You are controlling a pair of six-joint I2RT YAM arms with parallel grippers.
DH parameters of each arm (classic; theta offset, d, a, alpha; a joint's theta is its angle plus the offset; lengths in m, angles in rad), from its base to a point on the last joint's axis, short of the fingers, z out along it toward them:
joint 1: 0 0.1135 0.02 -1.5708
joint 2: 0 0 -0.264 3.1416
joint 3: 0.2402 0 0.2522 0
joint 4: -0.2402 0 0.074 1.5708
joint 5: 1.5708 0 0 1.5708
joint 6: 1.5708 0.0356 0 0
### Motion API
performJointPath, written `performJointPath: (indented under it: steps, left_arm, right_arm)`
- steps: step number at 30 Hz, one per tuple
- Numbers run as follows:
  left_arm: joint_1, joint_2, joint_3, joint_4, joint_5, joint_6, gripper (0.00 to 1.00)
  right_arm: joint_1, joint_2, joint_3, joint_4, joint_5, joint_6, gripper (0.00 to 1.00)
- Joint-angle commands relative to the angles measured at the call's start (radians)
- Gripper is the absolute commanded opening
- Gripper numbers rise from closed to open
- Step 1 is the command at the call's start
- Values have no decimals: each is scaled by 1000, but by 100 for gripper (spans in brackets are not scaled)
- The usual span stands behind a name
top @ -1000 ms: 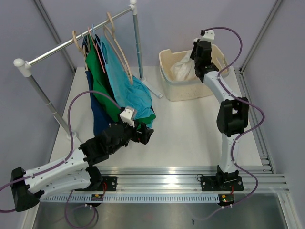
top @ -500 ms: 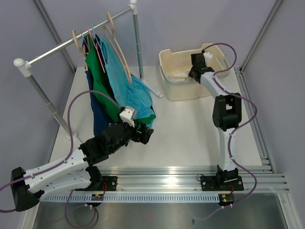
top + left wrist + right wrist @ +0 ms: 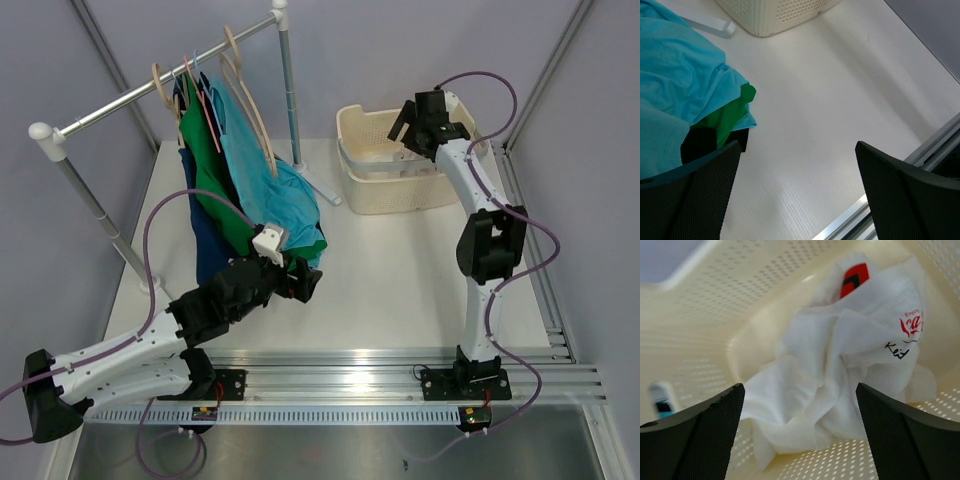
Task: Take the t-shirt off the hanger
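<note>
The white t-shirt (image 3: 840, 355) with red print lies crumpled inside the cream basket (image 3: 715, 305), off any hanger. In the top view it shows faintly in the basket (image 3: 392, 160). My right gripper (image 3: 412, 128) hovers over the basket, open and empty (image 3: 800, 440), the shirt below its jaws. The bare pale-wood hanger (image 3: 262, 128) hangs on the rail in front of the teal shirt. My left gripper (image 3: 305, 283) is open and empty (image 3: 800, 200) low over the table, beside the shirts' hems.
A clothes rail (image 3: 150, 95) crosses the back left with a teal shirt (image 3: 275, 195), a green shirt (image 3: 212, 170) and a thin pink hanger (image 3: 205, 105). The basket (image 3: 400, 200) stands at the back right. The rail's post (image 3: 290, 90) stands between them.
My right gripper held the t-shirt above the basket, dipped into the basket, let it go and rose open. The left arm has not moved.
</note>
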Motion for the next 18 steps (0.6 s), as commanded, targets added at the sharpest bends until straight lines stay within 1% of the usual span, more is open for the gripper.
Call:
performJointPath:
  steps: [1, 2, 4, 5, 7, 8, 10, 11, 13, 14, 16, 18]
  left_arm:
    - [-2, 12, 24, 63, -3, 31, 99]
    - [-2, 12, 21, 64, 6, 38, 99]
    - [-2, 9, 17, 78, 16, 42, 99]
    - [-2, 6, 9, 86, 20, 48, 99]
    - [-2, 7, 3, 107, 33, 49, 99]
    - [-2, 12, 3, 112, 43, 51, 99]
    - [-2, 13, 3, 124, 85, 51, 99]
    - [-2, 13, 4, 127, 95, 48, 99]
    - [-2, 12, 0, 127, 103, 45, 99]
    - [-2, 12, -2, 127, 99, 45, 99]
    - [-2, 18, -3, 127, 91, 46, 99]
    - [-4, 27, 0, 127, 91, 49, 99]
  right_arm:
    - [-1, -238, -29, -54, -79, 32, 100]
    - [0, -311, -84, -45, -87, 40, 100]
    - [2, -389, -147, -26, -125, 49, 99]
    - [4, -470, -211, -7, -141, 51, 100]
    - [8, -555, -283, 23, -191, 58, 100]
    - [17, -640, -363, 47, -201, 62, 99]
    - [34, -727, -455, 99, -199, 74, 100]
    - [46, -788, -530, 142, -199, 74, 99]
    - [46, -813, -563, 150, -181, 66, 100]
    - [45, -812, -567, 144, -173, 37, 100]
    - [46, -795, -560, 127, -150, 8, 99]
    - [46, -770, -544, 81, -148, 12, 99]
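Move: The emptied right hand is down in the basket, whose middle is about level with it forward and back, some 3 cm to its right and 7 cm below. The white t-shirt lies inside, roughly 2 cm ahead, 5 cm right and 13 cm below. The teal t-shirt on the rack hangs around 20 cm back, 38 cm left and 8 cm higher; from the left hand it is about 18 cm ahead, 11 cm left and 8 cm up. Catching the basket on its way out, the right hand drags it back a little, then comes clear, swinging quickly up and back towards the robot by about 20 cm each way, away from the white t-shirt. The wrist tips the fingers up some 25 degrees; they stay wide open. ##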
